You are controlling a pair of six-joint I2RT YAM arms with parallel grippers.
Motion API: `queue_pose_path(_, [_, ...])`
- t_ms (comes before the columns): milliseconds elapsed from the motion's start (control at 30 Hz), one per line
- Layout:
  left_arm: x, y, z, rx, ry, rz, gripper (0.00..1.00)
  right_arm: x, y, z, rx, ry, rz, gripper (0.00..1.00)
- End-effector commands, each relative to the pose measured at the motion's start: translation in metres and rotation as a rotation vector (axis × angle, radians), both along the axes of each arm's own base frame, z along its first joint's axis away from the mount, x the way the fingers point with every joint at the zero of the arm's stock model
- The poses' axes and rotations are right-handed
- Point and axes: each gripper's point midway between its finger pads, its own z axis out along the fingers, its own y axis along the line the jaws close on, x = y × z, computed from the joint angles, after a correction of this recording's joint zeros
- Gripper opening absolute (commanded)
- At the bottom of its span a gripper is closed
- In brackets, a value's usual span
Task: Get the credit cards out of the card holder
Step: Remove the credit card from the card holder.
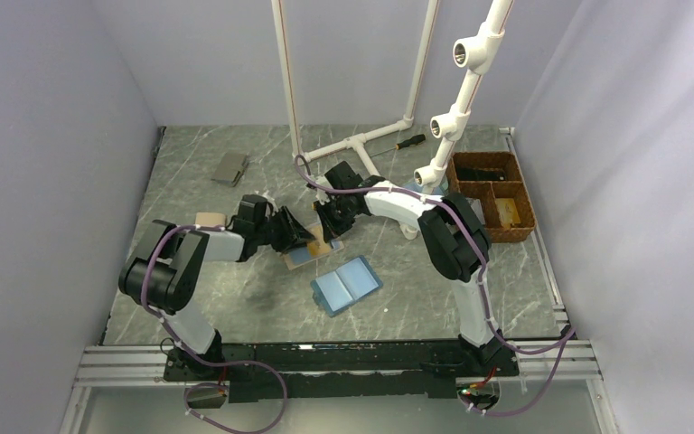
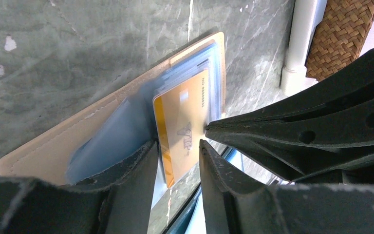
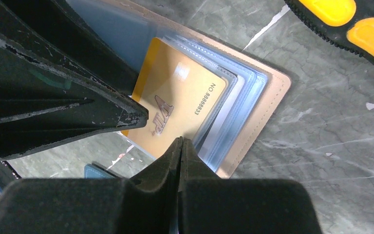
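The card holder (image 1: 312, 253) lies open on the table, tan outside (image 2: 53, 151) with blue-grey sleeves (image 3: 268, 92). A gold credit card (image 2: 182, 122) (image 3: 180, 92) sticks partly out of its sleeves, its end over the table. My left gripper (image 1: 300, 233) (image 2: 177, 148) is open. One finger rests on the holder's blue panel and the card's end lies in the gap. My right gripper (image 1: 330, 221) (image 3: 181, 141) is shut with nothing between its fingers, and its tip touches the card's edge. Any other cards are hidden in the sleeves.
A light-blue bifold (image 1: 346, 285) lies just in front of the holder. A grey wallet (image 1: 230, 168) sits back left and a small tan item (image 1: 210, 220) by the left arm. A wicker basket (image 1: 492, 194), white pipe frame (image 1: 361, 145) and screwdriver (image 1: 409, 142) stand behind.
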Motion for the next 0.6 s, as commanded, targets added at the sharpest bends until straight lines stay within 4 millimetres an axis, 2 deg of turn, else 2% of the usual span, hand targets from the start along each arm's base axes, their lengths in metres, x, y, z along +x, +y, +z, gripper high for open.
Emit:
queue_pose_path(0, [0.001,0.002,0.001,-0.024,-0.023,0.016,0.42,0.000,0.007,0.003,0.015,0.005,0.022,0.00])
queue_pose_path(233, [0.000,-0.003,-0.008,-0.106,-0.013,0.048,0.34,-0.014,0.012,-0.013,0.033,0.096,0.043,0.00])
queue_pose_path(267, [0.000,-0.003,-0.008,-0.107,-0.015,0.049,0.31,-0.015,0.013,-0.012,0.041,0.103,0.047,0.00])
queue_pose_path(433, [-0.001,0.001,-0.010,-0.074,-0.012,0.048,0.02,-0.014,0.013,-0.006,0.047,0.092,0.051,0.00])
queue_pose_path(567, [-0.006,0.009,-0.009,-0.026,-0.029,0.045,0.00,-0.002,0.006,-0.002,0.035,0.060,0.029,0.00])
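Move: The gold card lies in its clear sleeve in the open holder, its striped end already between the left hand's parted fingers. The card's middle is about 1 cm ahead, 2 cm to the right and 1 cm below the left hand. From the right hand's shut tips it lies 1 cm ahead, 2 cm left and 1 cm down. The open blue booklet is some 10 cm back and 9 cm right of the left hand, the yellow-black cutter 8 cm ahead and 2 cm right, both 3 cm lower. On the gold card's striped end the left hand's fingers come down about 1 cm, rolling some 5 degrees, and close from not quite half open to nearly shut, pinching that edge. The right hand's closed tips keep resting on the card near its numbered end, shifting only about half a centimetre left and back. ##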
